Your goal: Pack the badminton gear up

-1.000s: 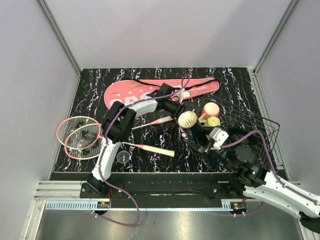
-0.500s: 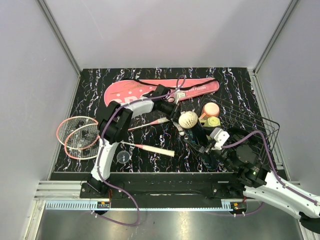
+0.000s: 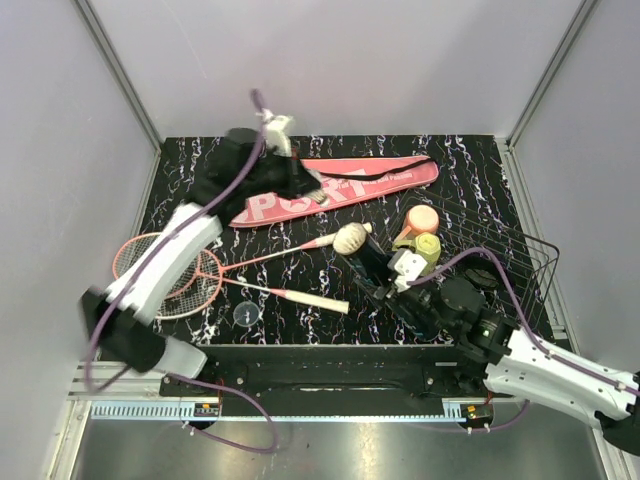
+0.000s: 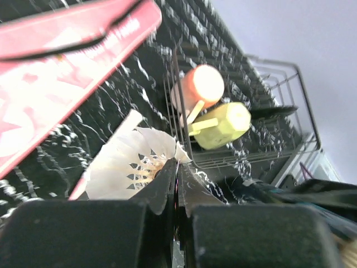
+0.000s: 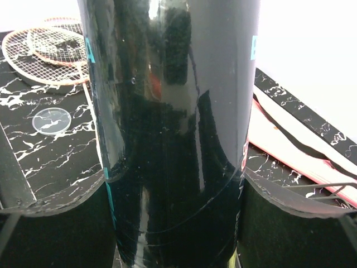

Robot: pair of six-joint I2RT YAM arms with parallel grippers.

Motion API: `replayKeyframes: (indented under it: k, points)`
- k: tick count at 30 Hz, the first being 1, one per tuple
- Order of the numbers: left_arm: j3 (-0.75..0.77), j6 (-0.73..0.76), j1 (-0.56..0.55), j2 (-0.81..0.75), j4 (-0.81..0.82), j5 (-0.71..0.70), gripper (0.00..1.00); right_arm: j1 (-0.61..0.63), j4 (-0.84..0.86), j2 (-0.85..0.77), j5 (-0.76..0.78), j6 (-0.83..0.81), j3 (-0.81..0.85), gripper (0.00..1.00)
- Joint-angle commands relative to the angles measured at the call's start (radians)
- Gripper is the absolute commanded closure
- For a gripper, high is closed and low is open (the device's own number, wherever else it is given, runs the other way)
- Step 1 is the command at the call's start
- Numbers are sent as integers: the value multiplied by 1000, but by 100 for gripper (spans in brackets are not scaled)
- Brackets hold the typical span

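Observation:
A long black tube (image 3: pixel 385 280) (image 5: pixel 173 128) lies slanted over the table with my right gripper (image 3: pixel 405 290) (image 5: pixel 173 192) shut around it. At the tube's far end sits a white feather shuttlecock (image 3: pixel 350 238) (image 4: pixel 128 162). My left gripper (image 3: pixel 312 192) (image 4: pixel 178 167) hangs above the pink "SPORT" cover (image 3: pixel 340 185) (image 4: pixel 50 44), apart from the shuttlecock, jaws shut on another one. Two pink-red racquets (image 3: pixel 165 275) (image 5: pixel 50 47) lie crossed at the left, their white handles (image 3: pixel 310 299) pointing right.
A black wire basket (image 3: pixel 505 255) (image 4: pixel 251 72) lies at the right with a yellow-green cup (image 3: pixel 427 245) (image 4: pixel 223 124) and a peach cup (image 3: pixel 422 218) (image 4: pixel 203 82) at its mouth. A small clear disc (image 3: pixel 246 315) (image 5: pixel 51 120) lies near the front edge.
My left gripper has shut and swung up and back from the shuttlecock to above the cover. The tube with the shuttlecock has shifted a little to the left.

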Motion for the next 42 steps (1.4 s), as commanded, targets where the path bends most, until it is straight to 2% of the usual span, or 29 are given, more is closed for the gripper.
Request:
replayKeyframes:
  k: [1,6,9,14,19,23,30,33,34,37,39,41,42]
  points:
    - [-93,-4,29,-337,-77,-234,100,3,141,116,-34,-41,76,59]
    - [-143,40,31,-636,-54,-144,96,5,166,272,-176,-99,140,59]
    - [-135,47,28,-694,-43,-61,94,3,172,347,-244,-139,174,58]
    - [-170,-9,21,-677,-49,97,94,3,200,403,-261,-133,197,57]
    - [-229,-9,-14,-717,-46,76,94,3,235,407,-255,-89,192,57]
    - [-253,-30,-38,-711,-45,116,94,5,260,407,-253,-69,186,58]
    - [-278,-52,-117,-692,-42,105,93,3,277,400,-239,-53,189,59]
    - [-269,-55,-156,-660,-46,145,71,5,289,391,-247,-46,177,58]
    - [-255,-49,-161,-657,-52,159,54,5,289,388,-246,-43,176,59]
    - [-223,-15,-161,-675,-82,151,28,3,283,372,-241,-37,165,59]
    - [-197,11,-161,-680,-131,105,21,3,283,352,-240,-32,154,59]
    - [-157,27,-161,-672,-178,64,8,3,283,342,-241,-26,148,59]
    - [-143,28,-161,-671,-189,42,7,3,280,329,-240,-26,145,59]
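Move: The left hand already holds a shuttlecock; the mouth of the tube lies about 17 cm back, 8 cm right and 7 cm above that hand. The racket grip is some 8 cm back, 9 right and 24 below; the red bag's middle 4 ahead, 4 right, equally low. From the right hand, holding the tube, the shuttlecock is roughly 17 cm ahead, 12 left, 3 above. Left hand swings shuttlecock back some 20 cm and up, opening at the tube mouth; right shifts tube left. ##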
